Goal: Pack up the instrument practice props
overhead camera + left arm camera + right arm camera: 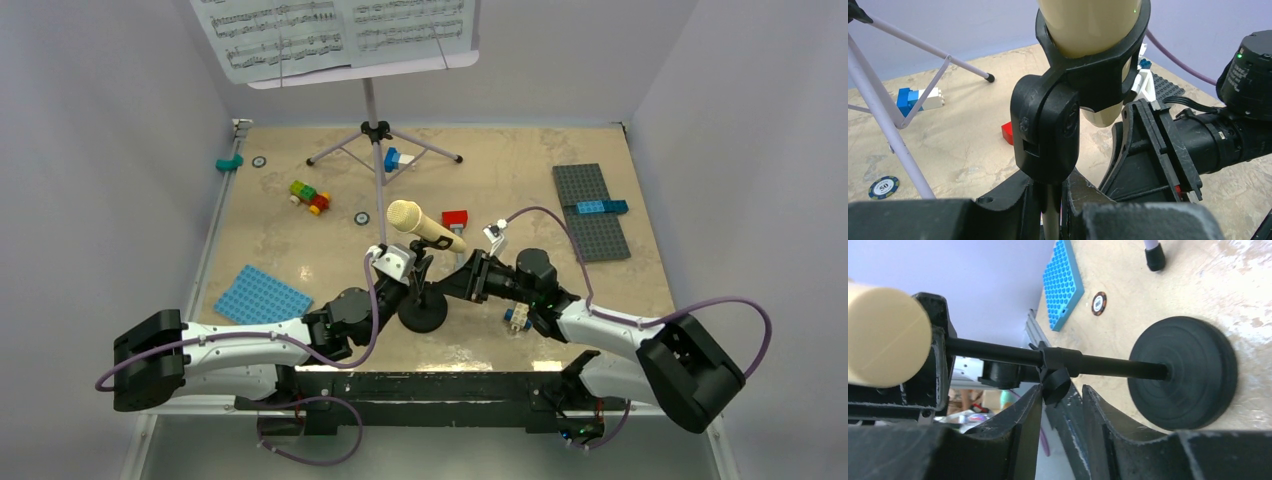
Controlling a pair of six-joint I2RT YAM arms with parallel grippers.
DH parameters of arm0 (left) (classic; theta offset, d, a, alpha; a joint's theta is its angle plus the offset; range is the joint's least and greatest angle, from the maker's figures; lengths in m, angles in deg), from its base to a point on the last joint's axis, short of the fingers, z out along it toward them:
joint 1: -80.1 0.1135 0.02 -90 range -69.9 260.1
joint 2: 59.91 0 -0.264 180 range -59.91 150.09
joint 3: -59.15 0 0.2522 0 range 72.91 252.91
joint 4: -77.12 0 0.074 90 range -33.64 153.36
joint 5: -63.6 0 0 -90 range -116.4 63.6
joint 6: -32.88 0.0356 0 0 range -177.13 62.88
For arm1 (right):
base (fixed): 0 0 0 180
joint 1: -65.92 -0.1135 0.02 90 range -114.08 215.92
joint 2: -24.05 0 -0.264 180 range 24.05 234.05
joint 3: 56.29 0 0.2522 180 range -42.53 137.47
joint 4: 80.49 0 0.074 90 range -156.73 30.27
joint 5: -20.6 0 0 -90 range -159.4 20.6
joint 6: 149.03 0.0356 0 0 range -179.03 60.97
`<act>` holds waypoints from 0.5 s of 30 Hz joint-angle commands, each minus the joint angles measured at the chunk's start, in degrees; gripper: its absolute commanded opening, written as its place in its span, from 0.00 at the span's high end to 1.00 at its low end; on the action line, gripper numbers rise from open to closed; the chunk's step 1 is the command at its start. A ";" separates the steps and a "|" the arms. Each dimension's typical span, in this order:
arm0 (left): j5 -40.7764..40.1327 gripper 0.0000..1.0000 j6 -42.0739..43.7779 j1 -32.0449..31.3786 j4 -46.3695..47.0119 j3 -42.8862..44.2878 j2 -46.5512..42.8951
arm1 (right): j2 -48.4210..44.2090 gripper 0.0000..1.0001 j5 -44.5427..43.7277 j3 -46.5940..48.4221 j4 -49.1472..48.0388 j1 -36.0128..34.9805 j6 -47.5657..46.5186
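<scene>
The cream-yellow toy microphone [425, 228] sits in the clip of the black mic stand, whose round base [423, 318] rests on the table between my arms. My left gripper [405, 268] [1050, 186] is shut on the stand's thin pole [1051, 217], just under the clip joint [1045, 132]. From the right, my right gripper [470, 278] [1060, 392] is open, its fingertips either side of a small black clip [1055, 382] on the pole, not squeezing it. The lilac music stand [372, 100] stands at the back and carries the white sheet-music pages [330, 30].
A blue studded plate [262, 296] lies front left and a grey one [590, 212] lies right. Loose bricks lie about: red [455, 218], multicoloured [310, 196], blue-white [395, 158] and one by my right arm [517, 318]. Two chips [362, 217] [259, 161] lie flat. Walls enclose the table.
</scene>
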 commanded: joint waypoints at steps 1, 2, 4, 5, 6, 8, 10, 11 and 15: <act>1.16 1.00 -4.15 -0.74 -1.81 1.11 -0.36 | 3.34 0.67 5.68 1.44 -9.28 0.30 4.34; 1.12 1.00 -4.15 -0.74 -1.88 1.17 -0.38 | 4.14 0.71 6.08 1.39 -10.15 0.30 4.55; 0.99 1.00 -4.15 -0.74 -2.03 1.19 -0.37 | 4.88 0.77 6.60 1.03 -11.51 0.30 4.68; 0.89 1.00 -4.15 -0.74 -2.20 1.27 -0.36 | 5.04 0.79 6.66 0.93 -11.84 0.30 4.48; 0.81 1.00 -4.15 -0.78 -2.35 1.34 -0.38 | 5.14 0.81 6.67 0.83 -11.97 0.30 3.99; 1.02 1.00 -4.15 -0.78 -2.45 1.43 -0.25 | 5.07 0.83 6.52 0.71 -11.39 0.26 2.48; 1.23 1.00 -4.27 -0.82 -2.64 1.68 0.00 | 4.77 0.87 5.77 1.00 -9.84 0.30 0.06; 1.40 1.00 -4.43 -0.82 -2.75 1.73 0.07 | 4.59 0.89 5.26 1.25 -8.71 0.30 -1.64; 2.03 1.00 -5.12 -1.15 -3.17 2.25 0.59 | 3.46 1.00 1.49 1.95 -4.49 0.16 -9.19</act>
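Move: The black knob on the microphone stand's pole sits between the right hand's still-open fingertips, about 1 cm ahead, 2 cm left and level. The microphone is about 2 cm ahead, 2 cm left and 14 cm above that hand; the round base lies about 3 cm left, neither ahead nor back, and 11 cm below. From the left hand, already gripping the upper pole, the knob is straight below by roughly 8 cm. The right fingers close and pinch the knob, easing under 1 cm left, while the left keeps its pole grip. ##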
